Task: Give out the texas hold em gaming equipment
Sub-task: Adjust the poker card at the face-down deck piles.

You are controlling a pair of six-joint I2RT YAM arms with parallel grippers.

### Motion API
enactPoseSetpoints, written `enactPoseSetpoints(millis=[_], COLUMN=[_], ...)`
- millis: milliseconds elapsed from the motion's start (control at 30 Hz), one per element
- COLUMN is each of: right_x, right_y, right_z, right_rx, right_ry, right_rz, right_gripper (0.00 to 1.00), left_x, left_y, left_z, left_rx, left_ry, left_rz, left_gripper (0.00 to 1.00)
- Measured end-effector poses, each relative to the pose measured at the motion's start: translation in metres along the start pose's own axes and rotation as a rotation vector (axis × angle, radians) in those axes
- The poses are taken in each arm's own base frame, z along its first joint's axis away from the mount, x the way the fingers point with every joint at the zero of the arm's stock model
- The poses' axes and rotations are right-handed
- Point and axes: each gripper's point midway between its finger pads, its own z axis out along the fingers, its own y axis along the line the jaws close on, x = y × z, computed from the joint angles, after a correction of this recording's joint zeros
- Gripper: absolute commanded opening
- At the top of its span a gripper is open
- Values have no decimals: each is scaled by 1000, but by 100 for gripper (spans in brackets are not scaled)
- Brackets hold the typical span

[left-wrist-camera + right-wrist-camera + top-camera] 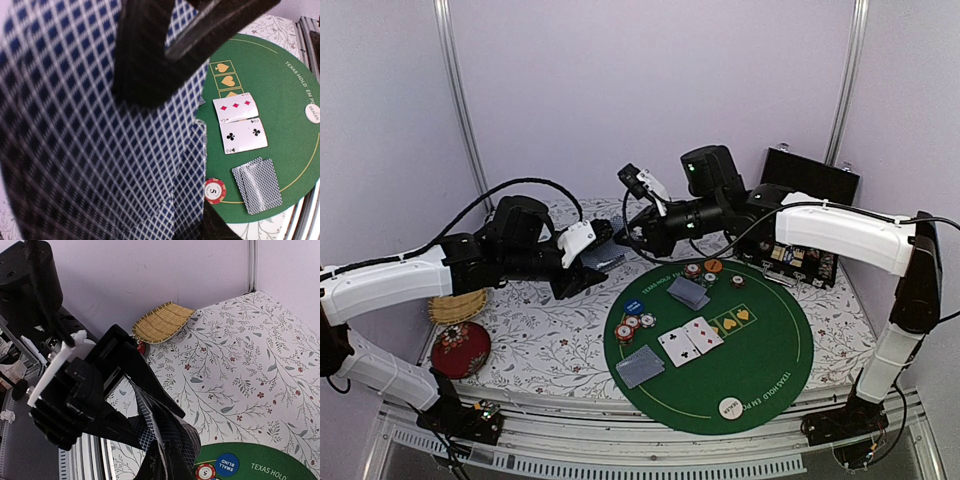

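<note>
A thick deck of playing cards [90, 140] with blue-white lattice backs fills the left wrist view. My left gripper [592, 265] is shut on it above the floral cloth, left of the green mat [760, 350]. My right gripper [620, 238] meets the deck from the right; its dark fingers [150, 55] cross the top of the deck. In the right wrist view my right gripper [172, 465] is shut on a card at the deck's edge. On the mat lie two face-up cards [690, 340], two face-down pairs [640, 366] [688, 292] and red-white chips [632, 325].
More chips [700, 272], an orange button [713, 266], a blue small-blind disc [227, 465] and a white dealer button [729, 407] lie on the mat. An open black case [800, 255] stands at the back right. The straw basket [458, 305] and red cushion [460, 350] lie far left.
</note>
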Motion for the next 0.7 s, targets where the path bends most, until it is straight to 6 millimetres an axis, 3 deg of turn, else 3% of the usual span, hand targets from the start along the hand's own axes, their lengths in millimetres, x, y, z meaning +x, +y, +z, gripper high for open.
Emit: enactPoseSetpoints(millis=[167,433,600,700], right_x=[11,15,17,19], right_y=[-1,-6,-12,-17], right_z=[11,12,11,9], right_rx=[-27,1,48,84], right_ry=[17,25,36,46], right_rz=[41,58,50,49], right_gripper=[13,29,28,21], left_x=[0,0,0,0], left_y=[0,0,0,0], left_z=[0,0,0,0], left_rx=[0,-1,-3,0], left_ry=[0,0,1,0], left_rz=[0,0,0,0], left_gripper=[46,45,45,45])
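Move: The deck in the left gripper sits at its fingertips, its middle about 3 cm to that hand's right and 2 cm higher. From the right fingers, nearly shut on the deck's raised cards, that middle is roughly 3 cm left, 2 cm back and 4 cm down. About 27 cm below the right hand, the small blind button lies some 3 cm ahead and the red chips 3 cm back, both about 1 cm left; the near face-down cards lie 12 cm back and 2 cm right. Push the raised cards down towards the deck with the right fingers, about 2 cm, nudging slightly left at first. Then open those fingers to about a quarter so they straddle the cards' upper end, while easing forward about 1 cm and slightly back to the right. Keep the left gripper still, holding the deck. ##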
